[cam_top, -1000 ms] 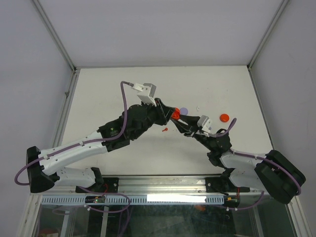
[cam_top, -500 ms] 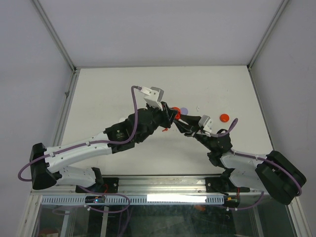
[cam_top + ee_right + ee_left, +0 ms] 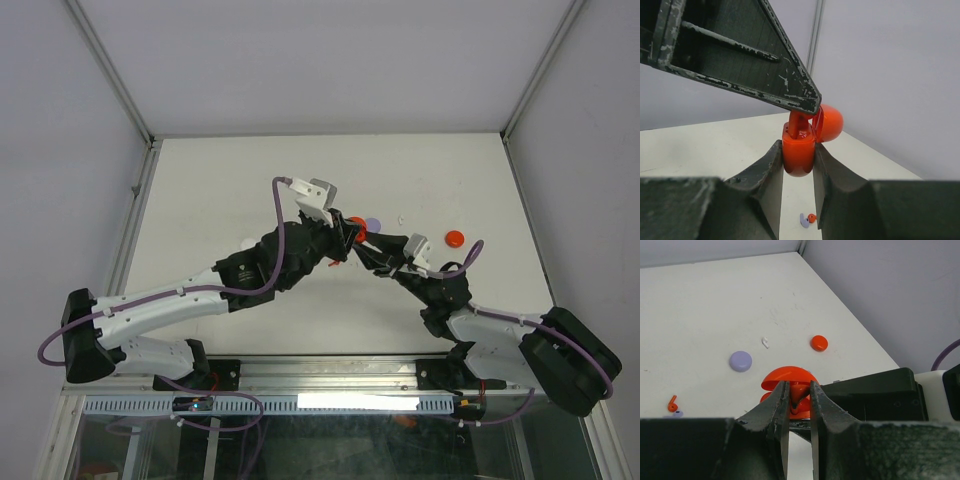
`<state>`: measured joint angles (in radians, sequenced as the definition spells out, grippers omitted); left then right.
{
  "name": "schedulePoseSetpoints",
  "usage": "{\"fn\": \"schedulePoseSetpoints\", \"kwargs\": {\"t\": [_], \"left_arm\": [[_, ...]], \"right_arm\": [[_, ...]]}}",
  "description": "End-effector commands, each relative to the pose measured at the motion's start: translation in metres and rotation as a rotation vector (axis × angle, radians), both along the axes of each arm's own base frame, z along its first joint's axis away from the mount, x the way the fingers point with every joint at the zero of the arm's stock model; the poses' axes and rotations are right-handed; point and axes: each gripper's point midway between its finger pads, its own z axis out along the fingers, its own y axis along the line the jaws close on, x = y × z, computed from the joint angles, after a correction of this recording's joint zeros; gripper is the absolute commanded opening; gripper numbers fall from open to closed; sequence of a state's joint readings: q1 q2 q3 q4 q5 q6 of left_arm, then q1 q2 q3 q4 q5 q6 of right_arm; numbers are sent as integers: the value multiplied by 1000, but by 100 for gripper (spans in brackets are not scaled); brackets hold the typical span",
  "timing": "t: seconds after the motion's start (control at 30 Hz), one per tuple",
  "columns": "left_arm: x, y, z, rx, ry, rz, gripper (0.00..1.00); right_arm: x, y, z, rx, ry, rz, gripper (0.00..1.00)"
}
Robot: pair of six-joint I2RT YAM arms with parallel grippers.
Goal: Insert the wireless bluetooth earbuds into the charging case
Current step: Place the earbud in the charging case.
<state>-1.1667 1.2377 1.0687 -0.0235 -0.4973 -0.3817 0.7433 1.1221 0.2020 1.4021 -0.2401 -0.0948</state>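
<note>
My right gripper [image 3: 797, 148] is shut on the red charging case [image 3: 798, 150], holding it upright above the table with its lid [image 3: 829, 122] swung open. From above, my left gripper [image 3: 797, 386] is shut on a red earbud [image 3: 799, 393] whose lower end sits in the case's open top [image 3: 799, 125]. In the top view both grippers meet at the case [image 3: 357, 235] near the table's middle. Another red earbud [image 3: 812, 217] and a pale purple one [image 3: 804, 220] lie on the table below the case.
A purple puck [image 3: 373, 222], a white earbud [image 3: 400, 218] and a red puck [image 3: 455, 238] lie just beyond and right of the grippers. A white puck [image 3: 248, 241] shows just behind the left arm. Wall posts frame the white table [image 3: 250, 170].
The left arm's wrist has swung to the right and closed in over the case with the red earbud. The right arm has held the case still.
</note>
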Motion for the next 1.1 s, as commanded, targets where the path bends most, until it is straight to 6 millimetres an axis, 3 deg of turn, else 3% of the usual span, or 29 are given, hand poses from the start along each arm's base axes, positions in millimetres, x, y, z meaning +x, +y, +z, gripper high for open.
{"fn": "schedulePoseSetpoints", "kwargs": {"t": [0.0,0.57,0.87,1.07], "left_arm": [[-6,-8,8,-2,-50,-40,10],[-18,-10,9,13,-87,-116,37],[-21,12,40,-80,-100,-77,55],[-16,26,41,-88,-54,-85,69]], "right_arm": [[-7,-7,29,80,-68,-3,0],[-11,-7,33,93,-72,14,0],[-11,-5,26,70,-49,25,0],[-15,-2,22,51,-26,54,0]]}}
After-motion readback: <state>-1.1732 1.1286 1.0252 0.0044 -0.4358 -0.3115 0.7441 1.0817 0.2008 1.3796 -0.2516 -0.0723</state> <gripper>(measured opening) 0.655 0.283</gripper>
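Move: In the left fingertips is an earbud, already at the open charging case, whose middle is about 1 cm ahead, 1 cm to the right and 2 cm below the left hand. The right fingers pinch that case, its middle about 1 cm to the left and 1 cm above them, level fore and aft. Some 29 cm under the left hand lie the purple disc, about 20 cm ahead and 9 cm right, and the small red-lilac piece, 16 cm ahead and 8 cm left. Easing about 1 cm back and 1 cm to its right at the case, the left hand starts to spread its fingers and lets go of the earbud. Still opening, the fingers then pull clear, rising about 3 cm and going some 2 cm left, away from the case. The right hand keeps its pinch on the case, nearly still. ##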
